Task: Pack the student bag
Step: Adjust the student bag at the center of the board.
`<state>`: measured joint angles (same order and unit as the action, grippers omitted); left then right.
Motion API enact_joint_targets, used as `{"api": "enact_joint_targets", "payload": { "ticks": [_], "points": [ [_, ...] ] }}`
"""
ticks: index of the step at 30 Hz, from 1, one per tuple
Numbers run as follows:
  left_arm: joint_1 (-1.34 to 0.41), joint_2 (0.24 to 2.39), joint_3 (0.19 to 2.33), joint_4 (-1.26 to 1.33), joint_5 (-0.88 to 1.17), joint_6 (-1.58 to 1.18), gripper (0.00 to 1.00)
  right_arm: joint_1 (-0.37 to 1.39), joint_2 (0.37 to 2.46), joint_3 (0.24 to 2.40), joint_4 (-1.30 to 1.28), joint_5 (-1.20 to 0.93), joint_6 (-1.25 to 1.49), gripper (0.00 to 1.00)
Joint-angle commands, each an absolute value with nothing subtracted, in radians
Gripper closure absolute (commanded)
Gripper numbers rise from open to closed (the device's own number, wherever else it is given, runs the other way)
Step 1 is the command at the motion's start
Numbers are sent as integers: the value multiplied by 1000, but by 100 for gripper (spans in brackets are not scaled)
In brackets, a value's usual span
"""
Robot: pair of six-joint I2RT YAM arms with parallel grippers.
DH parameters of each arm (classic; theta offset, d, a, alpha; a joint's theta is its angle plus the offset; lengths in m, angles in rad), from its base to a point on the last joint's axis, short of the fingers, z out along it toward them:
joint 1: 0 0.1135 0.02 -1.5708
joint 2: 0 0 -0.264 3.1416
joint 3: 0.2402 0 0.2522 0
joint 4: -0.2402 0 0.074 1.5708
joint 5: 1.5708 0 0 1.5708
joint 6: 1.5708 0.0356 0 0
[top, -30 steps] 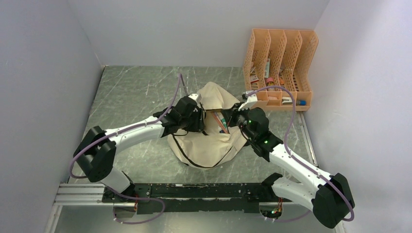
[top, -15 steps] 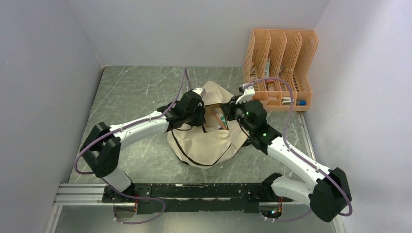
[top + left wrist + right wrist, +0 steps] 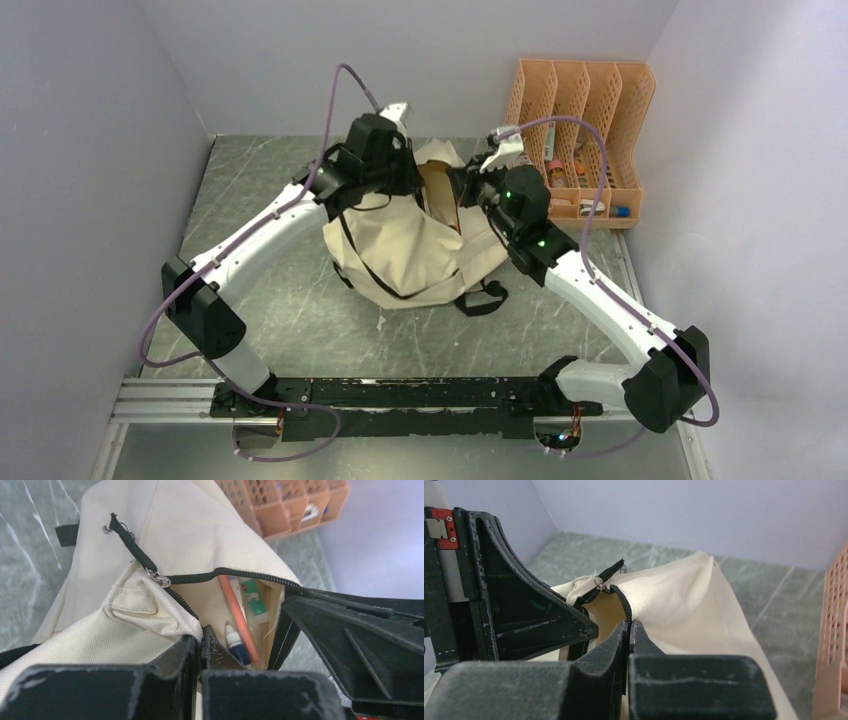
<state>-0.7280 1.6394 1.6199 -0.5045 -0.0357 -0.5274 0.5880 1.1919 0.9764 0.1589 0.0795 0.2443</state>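
The beige student bag [image 3: 405, 255] is held up by its open pocket at the back middle of the table. My left gripper [image 3: 201, 635] is shut on the cream fabric edge of the pocket [image 3: 150, 615], just below the zipper pull [image 3: 157, 577]. On the opposite side of the opening, my right gripper [image 3: 630, 625] is shut on the black zipper edge [image 3: 624, 602]. Inside the pocket lie an orange pencil [image 3: 239, 615], a white-and-blue pen [image 3: 235, 642] and a green-and-white tube [image 3: 254, 597]. From above, the left gripper [image 3: 405, 182] and right gripper [image 3: 462, 190] face each other across the opening.
An orange perforated file organizer [image 3: 580, 140] with small items in its slots stands at the back right, close to the right arm. A black bag strap [image 3: 482, 298] trails on the table in front of the bag. Grey walls close in on three sides.
The left gripper has closed on the pocket's fabric edge. Both arms have risen and moved toward the back, lifting the bag's opening and dragging the bag with them.
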Motion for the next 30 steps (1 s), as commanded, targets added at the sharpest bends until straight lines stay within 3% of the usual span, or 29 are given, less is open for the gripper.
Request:
{"api": "enact_joint_targets", "payload": {
  "ticks": [1, 10, 15, 19, 30],
  "points": [
    [-689, 1629, 1811, -412, 17, -512, 95, 596, 1210, 1143, 279, 54, 200, 100],
    [-615, 1711, 2124, -493, 80, -517, 95, 596, 1319, 1372, 313, 31, 156, 100],
    [-527, 1723, 2171, -498, 143, -536, 95, 595, 1387, 1465, 330, 6, 147, 100],
    [-475, 1684, 2065, -464, 170, -525, 95, 596, 1417, 1469, 329, 3, 132, 100],
    [-464, 1542, 1509, -274, 290, -534, 95, 595, 1357, 1191, 311, 5, 116, 100]
  ]
}}
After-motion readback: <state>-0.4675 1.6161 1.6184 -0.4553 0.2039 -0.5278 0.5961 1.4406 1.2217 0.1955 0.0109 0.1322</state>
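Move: Both hands already grip opposite rims of the student bag's open mouth. The board's centre lies under the left hand, about 28 cm below, 1 cm back and 2 cm left; from the right hand it is roughly 11 cm left, 1 cm back and 31 cm down. The bag's body hangs some 14 cm below the left hand and 6 cm back; the orange organizer stands about 29 cm right of the right hand, 10 cm farther out and 22 cm lower. Keeping both rims pinched, the two hands hoist the student bag together about 14 cm and then swing it straight back down nearly 12 cm, carrying it some 5 cm forward and 5 to 6 cm left along the way, away from the orange organizer. Both hands tip their fingers upward on the rise, the right by about 15 degrees and the left less, and tip them back down as they sink, never loosening the fingers. ##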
